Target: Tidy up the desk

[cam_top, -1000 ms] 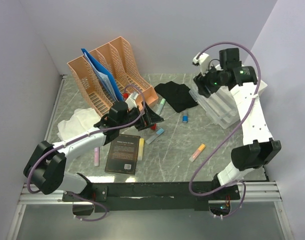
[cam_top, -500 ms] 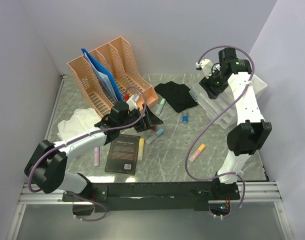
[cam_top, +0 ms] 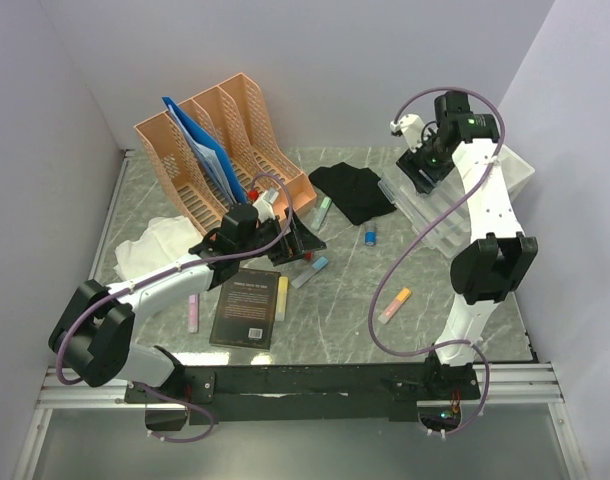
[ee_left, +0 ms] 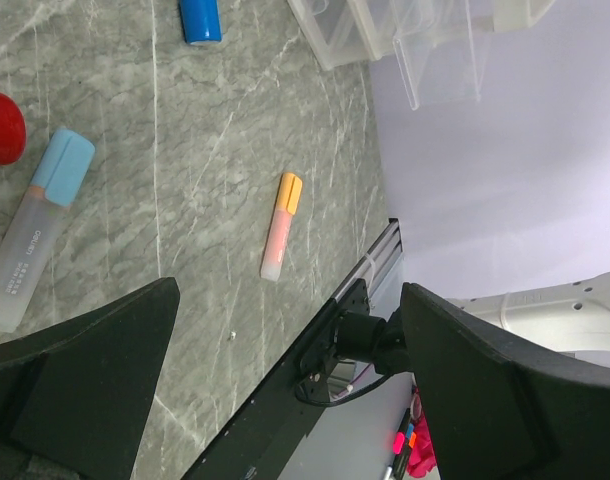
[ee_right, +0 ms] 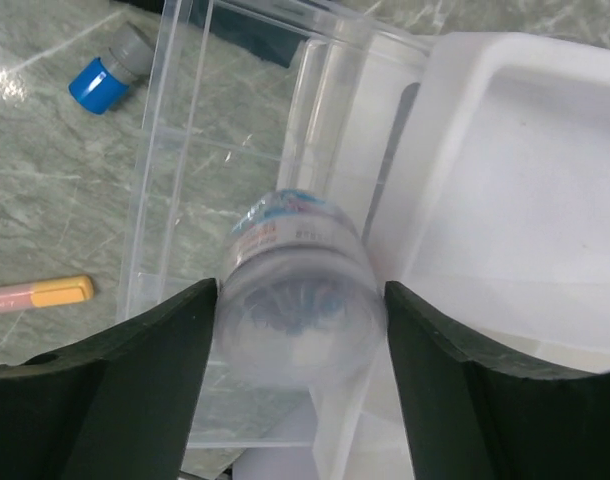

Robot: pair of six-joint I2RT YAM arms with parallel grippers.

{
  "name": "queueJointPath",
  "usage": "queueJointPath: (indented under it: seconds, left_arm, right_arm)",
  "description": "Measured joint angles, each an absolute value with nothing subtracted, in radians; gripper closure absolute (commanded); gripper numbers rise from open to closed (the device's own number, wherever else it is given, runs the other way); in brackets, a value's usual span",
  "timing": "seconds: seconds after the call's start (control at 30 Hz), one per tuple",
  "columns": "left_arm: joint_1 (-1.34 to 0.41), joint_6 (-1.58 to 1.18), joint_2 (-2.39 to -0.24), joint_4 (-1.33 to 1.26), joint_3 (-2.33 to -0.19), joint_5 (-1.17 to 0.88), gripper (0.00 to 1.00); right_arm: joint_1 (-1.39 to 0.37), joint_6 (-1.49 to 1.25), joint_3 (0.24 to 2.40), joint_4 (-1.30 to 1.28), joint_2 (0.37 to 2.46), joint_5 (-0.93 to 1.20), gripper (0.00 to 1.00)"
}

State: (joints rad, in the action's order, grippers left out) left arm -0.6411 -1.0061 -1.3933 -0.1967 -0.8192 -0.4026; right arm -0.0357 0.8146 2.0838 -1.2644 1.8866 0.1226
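Note:
The desk is a grey-green marble top strewn with markers. My right gripper hovers over the clear drawer organizer at the back right. In the right wrist view a clear plastic bottle stands bottom-on between that gripper's jaws. The bottle looks blurred, and the jaws stand open just off its sides. It hangs above the organizer, beside a white bin. My left gripper is wide open and empty, low over the desk near the file rack.
A black book lies front left, with pink and yellow markers beside it. An orange marker, a light-blue marker and a blue-capped one lie mid-desk. A black cloth and white cloth lie further back.
My right arm has swung back over the clear organizer and white bin, and its jaws have widened off the bottle. The left arm has stayed put.

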Motion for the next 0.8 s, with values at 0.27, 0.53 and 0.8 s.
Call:
queueJointPath:
  seconds: [0.27, 0.53, 0.8]
  left_arm:
    - [-0.641, -1.003, -1.393, -0.196, -0.82, -0.403, 0.0]
    - [-0.641, -0.982, -1.391, -0.171, -0.824, -0.39, 0.0]
    - [-0.636, -0.963, -1.359, -0.141, -0.825, -0.355, 0.01]
  right_arm:
    - [-0.036, 0.804, 2.128, -1.266, 1.887, 0.131, 0.23]
    - [-0.041, 0.827, 2.157, -1.313, 1.871, 0.307, 0.74]
    - [-0.096, 0.773, 1.851, -1.32, 1.762, 0.482, 1.0]
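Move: My right hand has its fingers still around the clear jar, just at my fingertips, over the pulled-out clear drawer, whose floor is roughly 6 cm below. The white upper tray stands some 10 cm to the right and 2 cm farther out. The blue-capped bottle lies about 12 cm left and 6 cm back on the table, 18 cm down. From my left hand the jar is roughly 15 cm ahead and 29 cm to the right. I spread my right fingers a little more to let go of the jar in the open drawer, and lift a couple of centimetres clear of it. Then I swing some 8 cm left and 7 cm back, sinking again at the end, towards the blue-capped bottle's side, tipping the fingertips leftward nearly 20 degrees and shutting the empty fingers on the way. ##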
